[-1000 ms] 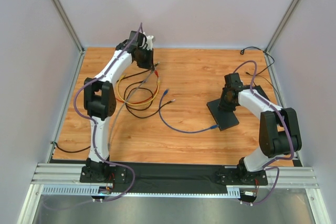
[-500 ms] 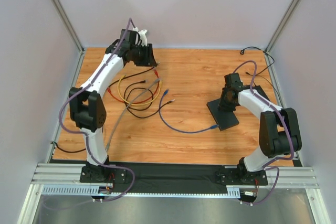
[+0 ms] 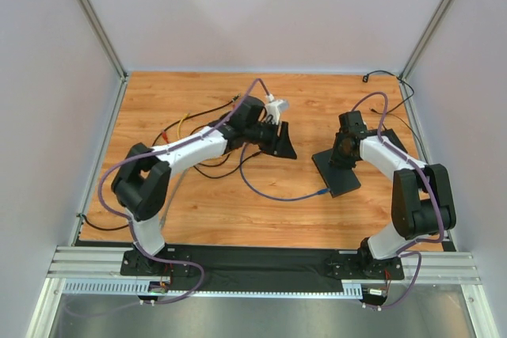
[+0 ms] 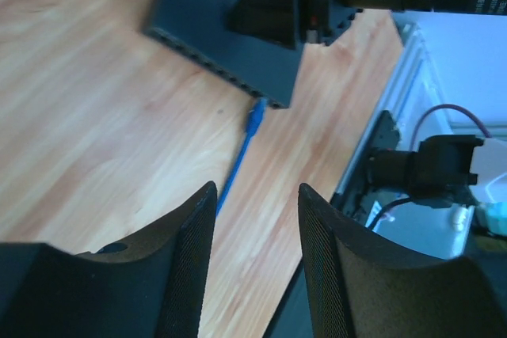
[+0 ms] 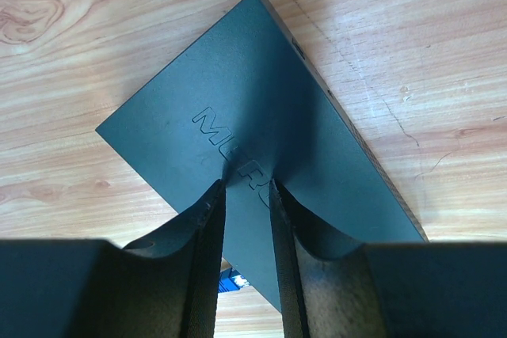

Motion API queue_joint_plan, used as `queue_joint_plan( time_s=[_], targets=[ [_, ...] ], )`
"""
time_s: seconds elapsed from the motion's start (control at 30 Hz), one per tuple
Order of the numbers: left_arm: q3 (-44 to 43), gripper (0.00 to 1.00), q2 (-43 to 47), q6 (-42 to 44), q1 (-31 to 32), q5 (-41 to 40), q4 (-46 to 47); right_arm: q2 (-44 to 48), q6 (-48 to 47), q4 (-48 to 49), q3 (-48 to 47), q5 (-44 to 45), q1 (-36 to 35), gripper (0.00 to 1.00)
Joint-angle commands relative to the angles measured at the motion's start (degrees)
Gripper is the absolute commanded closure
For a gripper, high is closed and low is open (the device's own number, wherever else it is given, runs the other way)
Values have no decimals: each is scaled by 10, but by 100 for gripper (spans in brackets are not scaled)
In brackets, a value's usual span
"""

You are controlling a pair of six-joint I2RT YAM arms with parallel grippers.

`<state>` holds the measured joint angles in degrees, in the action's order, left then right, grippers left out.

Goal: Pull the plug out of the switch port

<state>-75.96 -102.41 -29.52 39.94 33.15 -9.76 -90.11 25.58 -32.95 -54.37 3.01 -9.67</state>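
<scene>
The flat black switch box (image 3: pixel 339 173) lies right of centre. A blue plug (image 3: pixel 322 191) sits in a switch port on its near-left edge, and its purple cable (image 3: pixel 269 194) trails left. My right gripper (image 3: pixel 342 156) stands over the box with both fingertips (image 5: pixel 218 189) resting on its top, narrowly apart and holding nothing. My left gripper (image 3: pixel 282 142) hovers open to the left of the box. In the left wrist view the plug (image 4: pixel 255 116) and box (image 4: pixel 214 29) lie ahead of the open gripper (image 4: pixel 257 195). In the right wrist view the plug (image 5: pixel 231 281) shows below the box (image 5: pixel 261 93).
A tangle of yellow, red and black cables (image 3: pixel 194 128) lies at the back left. A thin black cord (image 3: pixel 388 75) runs along the back right corner. Another black cable (image 3: pixel 103 225) lies at the near left. Walls close in three sides, and a metal rail (image 3: pixel 261 271) runs along the near edge.
My left arm has swung from the back-left cable heap to the middle, toward the switch box, and its jaws have opened. The right arm has not moved.
</scene>
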Motion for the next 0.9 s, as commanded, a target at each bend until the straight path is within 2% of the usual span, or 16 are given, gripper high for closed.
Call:
queue_joint_plan(
  time_s=[0.0,0.17,0.47,0.87],
  targets=[
    [-8,47,-57,-69,29,53,153,-5,-4,-28,23,8,-1,69],
    [-17,48,-137,-164,64,97,284,-9,-4,-28,24,3,0,69],
    [-24,50,-236,-243,98,102,398,-8,-5,-24,27,-1,0,69],
    [-42,50,-260,-192,116,56,316,-16,-5,-19,26,-5,0,68]
  ],
)
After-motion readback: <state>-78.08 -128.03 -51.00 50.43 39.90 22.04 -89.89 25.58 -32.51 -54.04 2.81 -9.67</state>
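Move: The blue plug in the switch's near-left edge lies about 15 cm to the left hand's right, 6 cm back and 14 cm below. The switch's middle is level with that hand, some 19 cm to its right and 13 cm below; a black cable's loose end lies about 6 cm ahead, 4 cm left and 14 cm below. From the right hand, at the switch, the plug is roughly 7 cm back, 4 cm left and 3 cm lower. The left hand swoops about 11 cm right, 10 cm down and slightly back towards the blue plug, fingers staying open. ##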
